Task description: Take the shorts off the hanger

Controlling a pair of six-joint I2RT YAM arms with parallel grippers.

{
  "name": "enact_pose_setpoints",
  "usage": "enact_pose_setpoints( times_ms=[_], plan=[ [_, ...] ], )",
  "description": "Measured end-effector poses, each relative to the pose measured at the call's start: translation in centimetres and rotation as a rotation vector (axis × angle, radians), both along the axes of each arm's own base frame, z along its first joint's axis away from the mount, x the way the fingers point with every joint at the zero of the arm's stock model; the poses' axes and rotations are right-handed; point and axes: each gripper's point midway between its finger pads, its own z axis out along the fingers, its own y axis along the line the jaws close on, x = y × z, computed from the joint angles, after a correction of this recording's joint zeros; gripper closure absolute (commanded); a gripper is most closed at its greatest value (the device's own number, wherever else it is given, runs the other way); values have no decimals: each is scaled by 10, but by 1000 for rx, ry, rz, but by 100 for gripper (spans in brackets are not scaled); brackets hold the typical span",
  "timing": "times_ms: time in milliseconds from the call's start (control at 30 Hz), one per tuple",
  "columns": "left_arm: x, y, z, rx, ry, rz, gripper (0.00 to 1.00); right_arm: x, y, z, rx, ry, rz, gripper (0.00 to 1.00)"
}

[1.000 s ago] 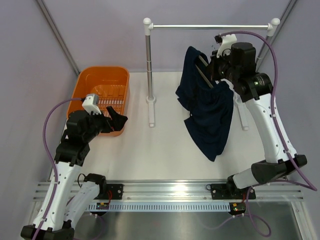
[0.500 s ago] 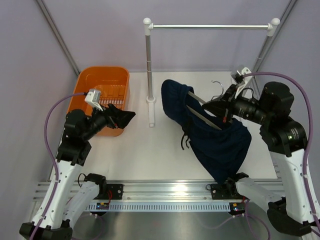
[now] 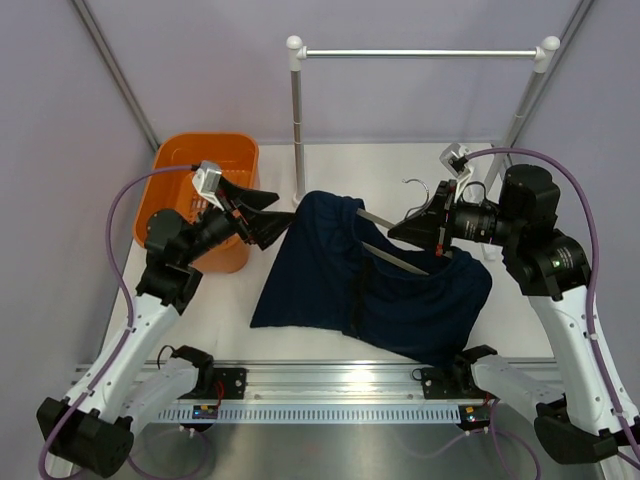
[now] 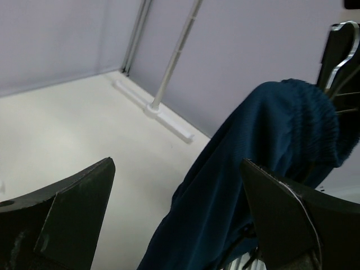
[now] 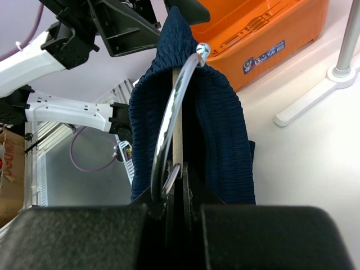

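The dark navy shorts (image 3: 330,285) hang over the grey hanger (image 3: 398,260), their lower part hanging in the air above the table. My right gripper (image 3: 428,228) is shut on the hanger near its thin wire hook (image 3: 412,184). In the right wrist view the hook (image 5: 169,112) and the hanger's bar run up from the shut right gripper (image 5: 183,180), with the shorts (image 5: 222,129) draped on both sides. My left gripper (image 3: 277,215) is open at the shorts' upper left edge. In the left wrist view the left gripper (image 4: 177,169) frames the shorts (image 4: 264,163) without touching them.
An orange basket (image 3: 180,165) stands at the back left, just behind the left arm. The white-capped silver rail stand (image 3: 297,120) rises behind the shorts; its foot (image 5: 315,101) lies to the right in the right wrist view. Purple walls close in both sides.
The right arm carried the hanger and shorts off the rail, toward the front and slightly leftward to the table's middle, and the shorts now hang above the table. The left gripper swung right, up to the shorts.
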Motion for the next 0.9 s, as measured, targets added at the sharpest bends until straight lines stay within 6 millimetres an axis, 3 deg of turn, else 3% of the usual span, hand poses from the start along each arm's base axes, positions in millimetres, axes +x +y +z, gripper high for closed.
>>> enact_pose_setpoints(
  times_ms=[167,300,367,467,500,600,633,767,900],
  plan=[
    [-13,-14,19,-47,-105,-106,1,1,3,4,16,-9,15,100],
    [-20,-39,14,-31,-96,-208,2,4,4,5,21,-10,14,100],
    [-24,-51,11,-18,-93,-243,7,5,4,5,20,-6,13,100],
    [-31,-58,10,-7,-102,-272,37,7,5,3,18,0,11,100],
    [-31,-58,10,-4,-106,-269,60,8,5,3,17,0,10,100],
    [-30,-54,10,2,-106,-240,94,9,4,3,13,-7,7,100],
    [-32,-53,13,-3,-102,-236,100,11,4,3,10,-22,4,100],
    [-46,-46,30,-26,-131,-235,100,13,4,8,12,-76,13,100],
    [-43,-46,36,-31,-124,-213,100,12,3,14,17,-115,14,100]
  ],
)
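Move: The left hand, open, has the left end of the shorts' waistband about 6 cm to its right and 3 cm back, at nearly its own height. The middle of the hanger is some 18 cm to its right, 6 cm back and slightly higher; the orange bin stands roughly 18 cm to its left, 14 cm ahead and far below. From the right hand, closed on the hanger, that waistband end lies some 14 cm left, 4 cm ahead and a little lower. The open left hand goes about 6 cm to the right and 3 cm back towards the left end of the waistband, turning some 15 degrees clockwise, then shuts its fingers and pinches the cloth there; with that grip it lifts about 2.5 cm, drawing a little farther back and easing about a centimetre left. The right hand keeps its hold on the hanger near the hook and almost stays in place, creeping forward and up by little more than a centimetre and rolling slightly towards the end. ##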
